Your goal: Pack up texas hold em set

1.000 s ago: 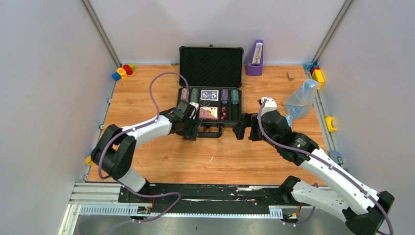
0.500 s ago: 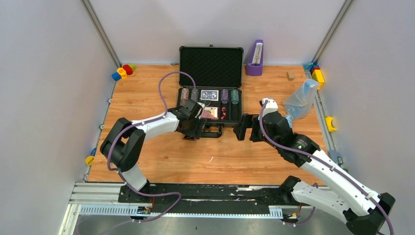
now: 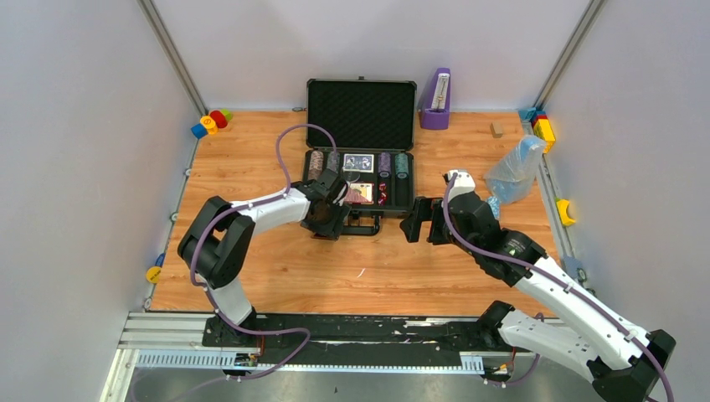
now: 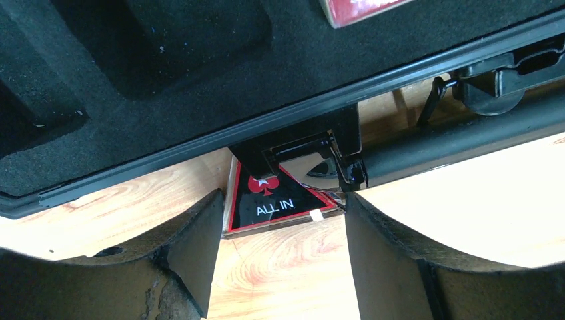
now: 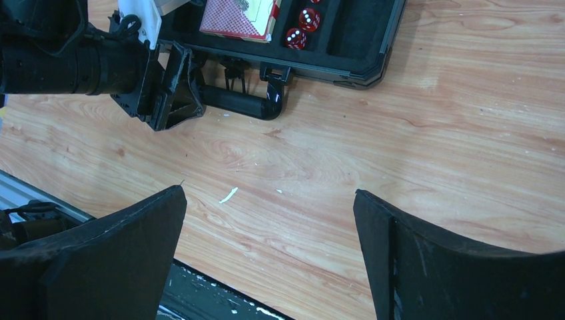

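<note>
The black case (image 3: 408,191) lies open at the table's far middle, its foam lid (image 3: 362,113) upright. Rolls of chips (image 3: 316,161), card decks (image 3: 357,162) and red dice (image 3: 383,194) sit in its slots. A red-edged black "ALL IN" triangle (image 4: 276,203) lies flat on the wood, tucked under the case's front latch beside the handle (image 5: 243,107). My left gripper (image 4: 283,200) is open, its tips flanking the triangle's two near corners with only slivers of gap. My right gripper (image 5: 270,193) hangs wide open over bare wood right of the handle, holding nothing.
A purple upright object (image 3: 435,99) stands right of the lid. A clear plastic bag (image 3: 512,167) lies at the right, with toy blocks (image 3: 542,126) behind it and more blocks (image 3: 211,122) at the far left corner. A small wooden block (image 3: 496,129) sits near the back.
My left gripper has hardly shifted along the case's front edge and its jaws have narrowed toward the triangle. The right arm has barely moved.
</note>
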`<state>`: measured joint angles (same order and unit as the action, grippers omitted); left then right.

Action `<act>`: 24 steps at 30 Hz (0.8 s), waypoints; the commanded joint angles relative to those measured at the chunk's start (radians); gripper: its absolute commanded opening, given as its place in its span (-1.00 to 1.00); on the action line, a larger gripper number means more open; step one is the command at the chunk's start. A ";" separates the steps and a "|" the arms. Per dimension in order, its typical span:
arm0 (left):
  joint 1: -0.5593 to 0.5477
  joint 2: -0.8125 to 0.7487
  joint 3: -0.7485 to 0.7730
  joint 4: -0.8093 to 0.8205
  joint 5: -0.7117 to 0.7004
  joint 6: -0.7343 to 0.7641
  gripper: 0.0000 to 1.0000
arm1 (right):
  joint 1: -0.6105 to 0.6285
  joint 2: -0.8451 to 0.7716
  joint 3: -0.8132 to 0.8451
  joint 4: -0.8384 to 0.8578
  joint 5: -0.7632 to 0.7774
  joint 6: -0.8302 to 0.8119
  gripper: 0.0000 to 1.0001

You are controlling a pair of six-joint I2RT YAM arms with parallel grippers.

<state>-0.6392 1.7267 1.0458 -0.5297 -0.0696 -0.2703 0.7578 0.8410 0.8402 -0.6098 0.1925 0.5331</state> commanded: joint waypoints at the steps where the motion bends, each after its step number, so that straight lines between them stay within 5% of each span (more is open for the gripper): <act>1: -0.001 0.032 0.038 -0.013 -0.009 0.017 0.31 | -0.003 -0.022 -0.001 0.008 0.011 0.018 0.99; 8: -0.001 -0.005 0.069 -0.108 0.007 0.018 0.10 | -0.003 -0.023 0.000 0.007 0.013 0.016 0.99; 19: -0.002 -0.253 0.132 -0.180 0.106 0.034 0.06 | -0.003 -0.020 0.002 0.008 0.022 0.016 0.99; 24: -0.001 -0.248 0.226 -0.132 0.091 0.034 0.03 | -0.003 -0.017 0.001 0.008 0.032 0.016 0.99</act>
<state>-0.6392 1.4849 1.1809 -0.7082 0.0124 -0.2588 0.7578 0.8341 0.8360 -0.6136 0.2008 0.5343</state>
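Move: The case's open tray, where the marker seems bound, has its middle about 13 cm ahead of the left hand, 8 cm to the right and 3 cm higher. The case handle's middle lies some 8 cm right and 2 cm ahead; the red card pack about 10 cm ahead and 8 cm right, with the dice some 6 cm right of the pack. From the right hand, the tray is about 19 cm ahead, 16 cm left and 16 cm below. Already pinched by its two outer corners, the ALL IN triangle is first drawn back about 2 cm by the left hand, out from beside the case handle, then lifted quickly some 11 cm. The hand comes forward again and slightly right as it rises, fingertips swinging about 10 degrees right and a little forward, fingers keeping their hold. ##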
